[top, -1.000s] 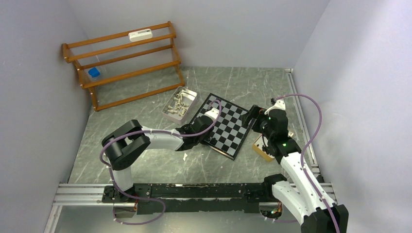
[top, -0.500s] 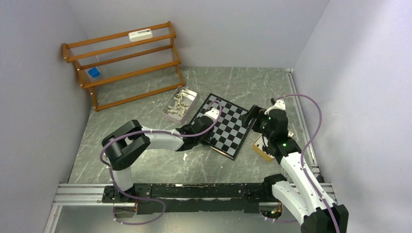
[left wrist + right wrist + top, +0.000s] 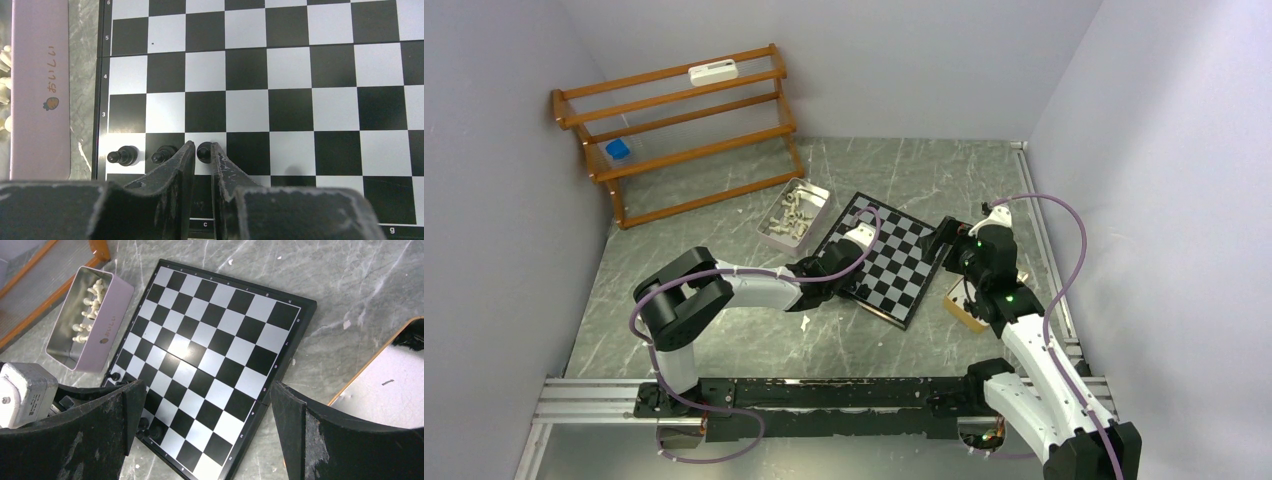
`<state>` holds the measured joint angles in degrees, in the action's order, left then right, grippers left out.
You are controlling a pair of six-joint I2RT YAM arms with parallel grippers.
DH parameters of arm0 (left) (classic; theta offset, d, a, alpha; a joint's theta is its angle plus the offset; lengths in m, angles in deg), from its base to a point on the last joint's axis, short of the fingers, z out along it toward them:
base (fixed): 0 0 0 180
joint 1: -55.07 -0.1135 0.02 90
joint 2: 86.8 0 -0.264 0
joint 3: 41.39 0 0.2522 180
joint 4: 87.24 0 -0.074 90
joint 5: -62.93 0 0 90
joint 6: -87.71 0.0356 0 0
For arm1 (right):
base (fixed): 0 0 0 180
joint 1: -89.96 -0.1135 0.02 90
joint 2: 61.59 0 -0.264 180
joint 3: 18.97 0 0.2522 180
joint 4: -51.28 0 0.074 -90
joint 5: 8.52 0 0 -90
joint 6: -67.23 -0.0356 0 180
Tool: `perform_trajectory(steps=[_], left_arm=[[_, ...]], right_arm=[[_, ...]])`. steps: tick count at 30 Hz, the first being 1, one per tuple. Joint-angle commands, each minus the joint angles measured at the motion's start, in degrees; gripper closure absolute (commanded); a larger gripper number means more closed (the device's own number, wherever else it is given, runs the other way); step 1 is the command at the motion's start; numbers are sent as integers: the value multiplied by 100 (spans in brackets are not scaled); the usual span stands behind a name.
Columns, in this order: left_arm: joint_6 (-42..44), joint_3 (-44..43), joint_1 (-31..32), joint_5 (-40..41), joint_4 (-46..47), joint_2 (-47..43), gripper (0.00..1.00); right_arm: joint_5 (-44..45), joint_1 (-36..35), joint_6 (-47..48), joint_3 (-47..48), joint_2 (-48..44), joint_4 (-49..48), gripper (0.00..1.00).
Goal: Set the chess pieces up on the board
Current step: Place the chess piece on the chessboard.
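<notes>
The board (image 3: 894, 262) lies slanted on the table between both arms. My left gripper (image 3: 202, 146) is low over the board's (image 3: 290, 70) near-left corner, opening around a black pawn (image 3: 203, 153) that stands on a white square of the second row. Two more black pawns (image 3: 123, 156) (image 3: 162, 155) stand to its left in the same row. In the top view the left gripper (image 3: 852, 287) sits at the board's near edge. My right gripper (image 3: 206, 390) hovers open above the board's (image 3: 215, 340) right side, nothing between its fingers. Black pieces (image 3: 156, 432) show by its left finger.
A pink tin (image 3: 794, 215) of cream-white pieces sits just left of the board, its wall (image 3: 40, 90) close to my left gripper. A wood-rimmed tray (image 3: 964, 305) lies under the right arm. A wooden slatted rack (image 3: 684, 130) stands at the back left.
</notes>
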<state>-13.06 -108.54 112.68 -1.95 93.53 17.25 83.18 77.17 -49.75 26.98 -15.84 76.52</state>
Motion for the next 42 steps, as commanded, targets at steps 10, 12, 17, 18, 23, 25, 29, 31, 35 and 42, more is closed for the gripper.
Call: perform_trajectory(steps=[10, 12, 17, 18, 23, 25, 29, 31, 35, 42], left_arm=[[-67, -67, 40, 26, -99, -23, 57], [-75, -98, 41, -2, -105, -57, 59], [-115, -204, 40, 38, -242, -147, 58], [-127, -215, 40, 49, -259, -181, 57], [-196, -403, 40, 142, -499, -400, 58], [-198, -498, 41, 164, -610, -521, 58], [-390, -802, 41, 411, -1127, -845, 55], [-458, -916, 41, 480, -1362, -1056, 54], [-453, -1072, 40, 195, -1813, -1541, 52], [-471, -1509, 32, -1334, -2945, -1896, 49]], right_arm=[[-29, 43, 17, -91, -111, -59, 0], [-29, 46, 18, -98, -116, -59, 0], [-46, 46, 13, -99, -121, -59, 0], [-51, 48, 18, -98, -130, -59, 0], [-147, 41, -94, -94, -100, -18, 0], [-151, 44, -178, -87, -106, 46, 0], [87, 46, -509, 46, -72, 453, 0], [120, 41, -642, 142, -30, 667, 0], [-267, 43, -659, 196, -4, 799, 0], [-360, 41, -754, 330, -213, 1245, 0]])
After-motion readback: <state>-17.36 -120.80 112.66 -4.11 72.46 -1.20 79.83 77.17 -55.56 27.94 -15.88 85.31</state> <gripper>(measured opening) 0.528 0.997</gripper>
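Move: The left hand holds a black pawn low over square c2, the square straight beneath its fingertips and some 2 cm down. From this hand the b2 pawn stands about 1 cm ahead and 3 cm left, the a2 pawn 2 cm ahead and 5 cm left. Two more black pieces stand on the near edge row, roughly 4 cm back and 1 cm right, and 5 cm back and 4 cm right. From the right hand, c2 lies about 21 cm left, 1 cm ahead and well below. Down by barely half a centimetre over c2, the left hand opens its fingers partway and lets go of the black pawn, pauses, then climbs ever faster, about 16 cm nearly straight up and clear of the pawns, widening a little more and rolling some 10 degrees, left side down. Late on, the empty, wide-open right hand eases about 2 cm back and 2 cm down, tipping its fingers downward. ##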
